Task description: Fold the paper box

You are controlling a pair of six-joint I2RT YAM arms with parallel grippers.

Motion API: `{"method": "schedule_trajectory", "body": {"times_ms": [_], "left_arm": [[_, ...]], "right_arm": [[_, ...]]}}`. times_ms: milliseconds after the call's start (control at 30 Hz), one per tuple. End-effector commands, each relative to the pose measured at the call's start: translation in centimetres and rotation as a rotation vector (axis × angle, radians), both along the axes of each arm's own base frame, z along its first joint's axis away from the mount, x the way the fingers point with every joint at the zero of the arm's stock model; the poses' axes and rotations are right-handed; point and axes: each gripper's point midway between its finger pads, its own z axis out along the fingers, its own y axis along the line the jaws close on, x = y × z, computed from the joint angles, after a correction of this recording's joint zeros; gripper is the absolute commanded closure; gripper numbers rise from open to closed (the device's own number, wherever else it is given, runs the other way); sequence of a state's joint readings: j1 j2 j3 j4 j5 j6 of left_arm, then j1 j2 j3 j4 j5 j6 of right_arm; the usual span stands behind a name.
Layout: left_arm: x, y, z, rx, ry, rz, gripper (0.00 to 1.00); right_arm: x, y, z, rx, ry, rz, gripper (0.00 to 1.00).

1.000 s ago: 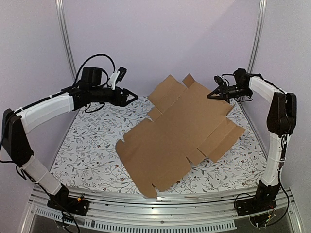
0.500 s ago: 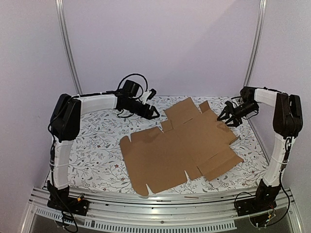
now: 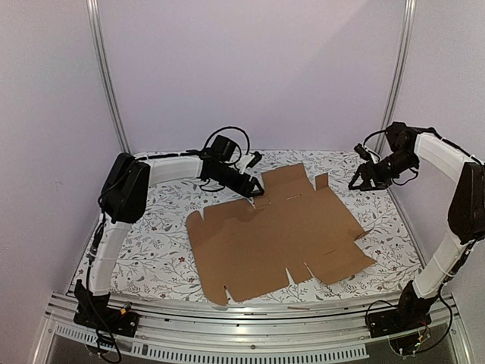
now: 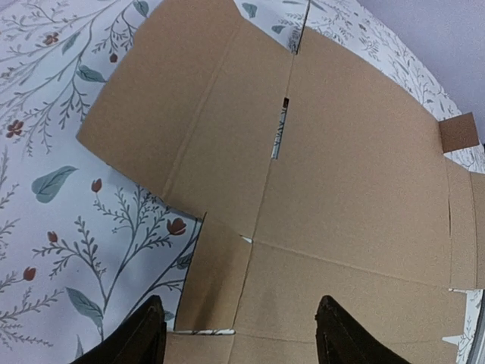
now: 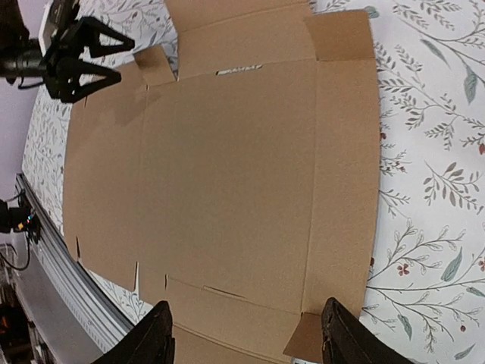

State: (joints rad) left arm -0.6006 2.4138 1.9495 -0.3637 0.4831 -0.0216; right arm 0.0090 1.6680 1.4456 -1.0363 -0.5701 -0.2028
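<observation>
The paper box [image 3: 276,235] is a flat brown cardboard sheet with flaps and tabs, lying unfolded on the table. My left gripper [image 3: 258,189] hovers over its far left corner, next to a small tab. In the left wrist view the left gripper [image 4: 242,334] is open, with only the cardboard [image 4: 348,189] below its dark fingertips [image 4: 148,337]. My right gripper [image 3: 358,182] hangs above the sheet's far right corner. It is open [image 5: 246,337] and empty, looking down the cardboard [image 5: 227,167].
A floral cloth [image 3: 151,227] covers the table. An aluminium rail [image 3: 227,322] runs along the near edge, and upright poles [image 3: 106,76] [image 3: 398,68] stand at the back corners. The left gripper [image 5: 83,57] also shows in the right wrist view.
The right gripper let go of the sheet's far edge and opened. The raised sheet dropped flat onto the table. The left arm swung in from the left to the sheet's far left corner.
</observation>
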Motion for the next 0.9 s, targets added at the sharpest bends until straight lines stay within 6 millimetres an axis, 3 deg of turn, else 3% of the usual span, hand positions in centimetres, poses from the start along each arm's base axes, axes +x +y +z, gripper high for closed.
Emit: {"method": "schedule_trajectory", "body": {"times_ms": [0,167,333,533,733,867], "left_arm": [[-0.9,-1.2,-2.1,0.044,0.005,-0.042,0.35],[-0.1,-1.3,-2.5,0.065,-0.007,-0.012,0.49],[-0.6,-1.8,-2.5,0.051,0.004,-0.037,0.66],[-2.7,-3.1,-2.6,0.085,-0.032,-0.087,0.88],[-5.8,-4.2,-3.6,0.246,-0.205,-0.122,0.96],[-7.2,-4.4,-3.8,0.366,-0.346,-0.129,0.98]], "right_arm": [[-5.7,5.1,-1.6,-0.093,-0.048,0.396,0.35],[-10.7,8.6,-2.7,-0.24,-0.187,0.753,0.35],[-12.3,10.7,-2.6,-0.269,-0.236,0.877,0.36],[-9.4,11.2,-4.0,-0.35,-0.227,0.818,0.43],[-7.1,12.5,-5.9,-0.232,-0.09,0.698,0.57],[-4.8,11.8,-7.8,-0.195,0.012,0.581,0.63]]}}
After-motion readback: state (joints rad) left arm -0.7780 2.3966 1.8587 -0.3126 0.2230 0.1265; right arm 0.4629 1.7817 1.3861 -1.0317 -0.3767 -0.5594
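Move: The left hand hovers with its open fingers around the small flap beside the top flap, its middle about 1 cm ahead, 2 cm right and 3 cm below. The top flap lies some 9 cm ahead, 8 cm right; the crease-bounded middle strip about 10 cm back, 6 cm right. From the right hand, the strip's middle is roughly 17 cm left, 2 cm back and 16 cm down, with the main panel's centre 11 cm left, 3 cm ahead. Sinking about 2 cm, the left hand shuts its fingers and pinches the small flap edge-on, then draws it back and to the right. Meanwhile the right hand sweeps back and left some 15 cm towards the middle strip, turning about 50 degrees counter-clockwise, then comes forward and down over the cardboard, fingers partly closing, no touch visible. ##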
